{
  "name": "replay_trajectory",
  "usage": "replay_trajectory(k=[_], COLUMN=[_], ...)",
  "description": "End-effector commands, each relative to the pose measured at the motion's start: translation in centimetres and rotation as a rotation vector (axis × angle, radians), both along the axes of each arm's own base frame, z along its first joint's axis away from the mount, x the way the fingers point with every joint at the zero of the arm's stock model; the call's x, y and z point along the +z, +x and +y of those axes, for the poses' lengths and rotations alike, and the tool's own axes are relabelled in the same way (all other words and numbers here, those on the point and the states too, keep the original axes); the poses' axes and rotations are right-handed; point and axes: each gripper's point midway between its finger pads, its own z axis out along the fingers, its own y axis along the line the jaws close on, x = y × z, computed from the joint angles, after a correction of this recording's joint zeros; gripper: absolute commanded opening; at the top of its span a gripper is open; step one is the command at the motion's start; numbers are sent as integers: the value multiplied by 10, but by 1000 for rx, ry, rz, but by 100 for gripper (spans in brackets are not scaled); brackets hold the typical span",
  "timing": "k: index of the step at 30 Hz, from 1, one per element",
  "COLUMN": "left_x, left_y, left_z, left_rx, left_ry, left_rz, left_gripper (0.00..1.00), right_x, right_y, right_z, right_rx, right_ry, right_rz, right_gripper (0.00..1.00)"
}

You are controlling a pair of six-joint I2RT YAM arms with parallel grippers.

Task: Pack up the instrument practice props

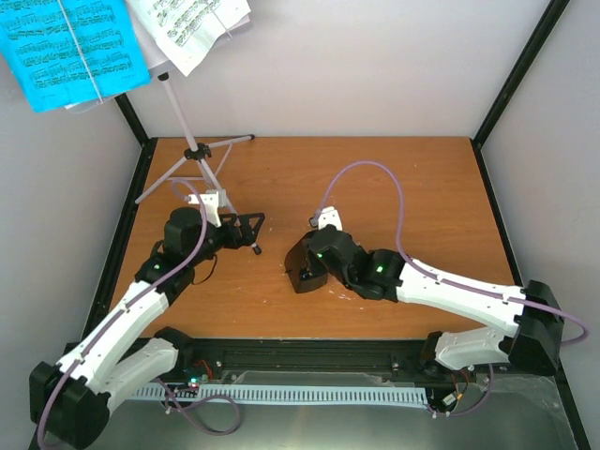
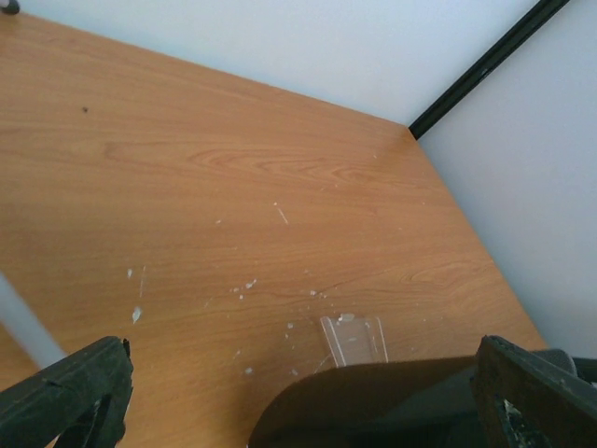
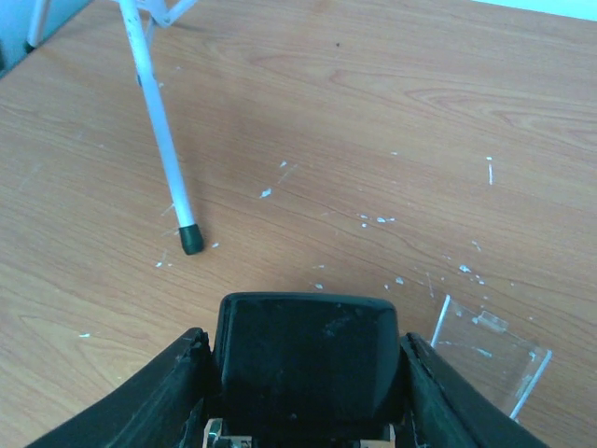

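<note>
The black metronome (image 3: pixel 308 359) is held well above the table, and my right gripper (image 3: pixel 303 373) is shut on it, one finger on each side; from above it is the dark block (image 1: pixel 305 267) at mid-table. A clear cover piece (image 3: pixel 490 353) lies flat on the wood just right of it, also seen past the metronome's dark edge (image 2: pixel 373 406) as a clear cover piece (image 2: pixel 354 338). My left gripper (image 1: pixel 242 228) stands open and empty beside a foot of the thin music stand (image 1: pixel 192 145). Blue sheets (image 1: pixel 66 47) and white sheets (image 1: pixel 187 28) rest on the stand's top.
A stand leg (image 3: pixel 159 121) with a black rubber foot (image 3: pixel 190 240) reaches toward the metronome. White flecks dot the wooden table (image 1: pixel 412 187). Black frame posts (image 1: pixel 520 70) and pale walls close in the sides and back.
</note>
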Motion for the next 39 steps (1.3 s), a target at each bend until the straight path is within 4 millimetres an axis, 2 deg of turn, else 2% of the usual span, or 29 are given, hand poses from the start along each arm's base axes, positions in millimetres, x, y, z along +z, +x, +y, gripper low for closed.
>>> replay_trajectory(k=[1,8,14,17,18,22,26,29,32,34,36,39], left_x=[-12,-34,-36,-37,-38,-39,-40,-44,-53,-62,-71,-89], left_y=[-16,-32,-34,-33,-34,-33,-33,-36,-40,-44,-48,-55], left_z=[13,10,8,7,7,7,7,9,8,3,-3,-11], left_rx=[52,30,19,14,13,9,6,9,-7,-35,-74,-127], left_ry=[-31,-92,-104,-97,-93,-82,-69,-61,-62,-65,-75,-79], left_rz=[63,149,159,163,165,165,170,175,188,213,242,305], left_gripper=[100,99,99,99,100,100,99,100,99,99,99,99], right_x=[33,17,1,0,0,6,28,61,85,86,73,36], right_y=[14,17,15,14,13,12,11,5,4,8,17,30], right_z=[5,13,24,26,27,26,20,19,2,-14,-34,-63], right_rx=[-109,-112,-89,-88,-87,-86,-85,-25,-46,-75,-110,-159], right_ry=[77,38,38,51,55,65,88,125,152,177,213,284], right_rz=[-88,-69,-25,-19,-19,-26,-51,-96,-131,-108,-44,97], right_gripper=[13,14,15,22,27,65,90,94,100,100,100,98])
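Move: The right hand grips the black metronome by its top, with the body hanging straight below, its middle about 9 cm under the fingers. The clear cover lies on the table some 7 cm ahead of this hand and 8 cm to its right, and the stand's nearest foot about 11 cm ahead and 13 cm left, both roughly 21 cm lower. From the open, empty left hand, the metronome's middle is about 13 cm right, 3 cm back and 12 cm down. Keeping its grip, the right hand lowers the metronome about 3 cm straight down onto the table, pauses, then spreads its fingers wide to let go of the top and lifts about 12 cm clear, rolling its left side up some 20 degrees and swinging off to the right at the end. Meanwhile the left hand, still wide open and touching nothing, sinks about 7 cm and draws back some 5 cm beside the metronome, tipping its fingers further down. ##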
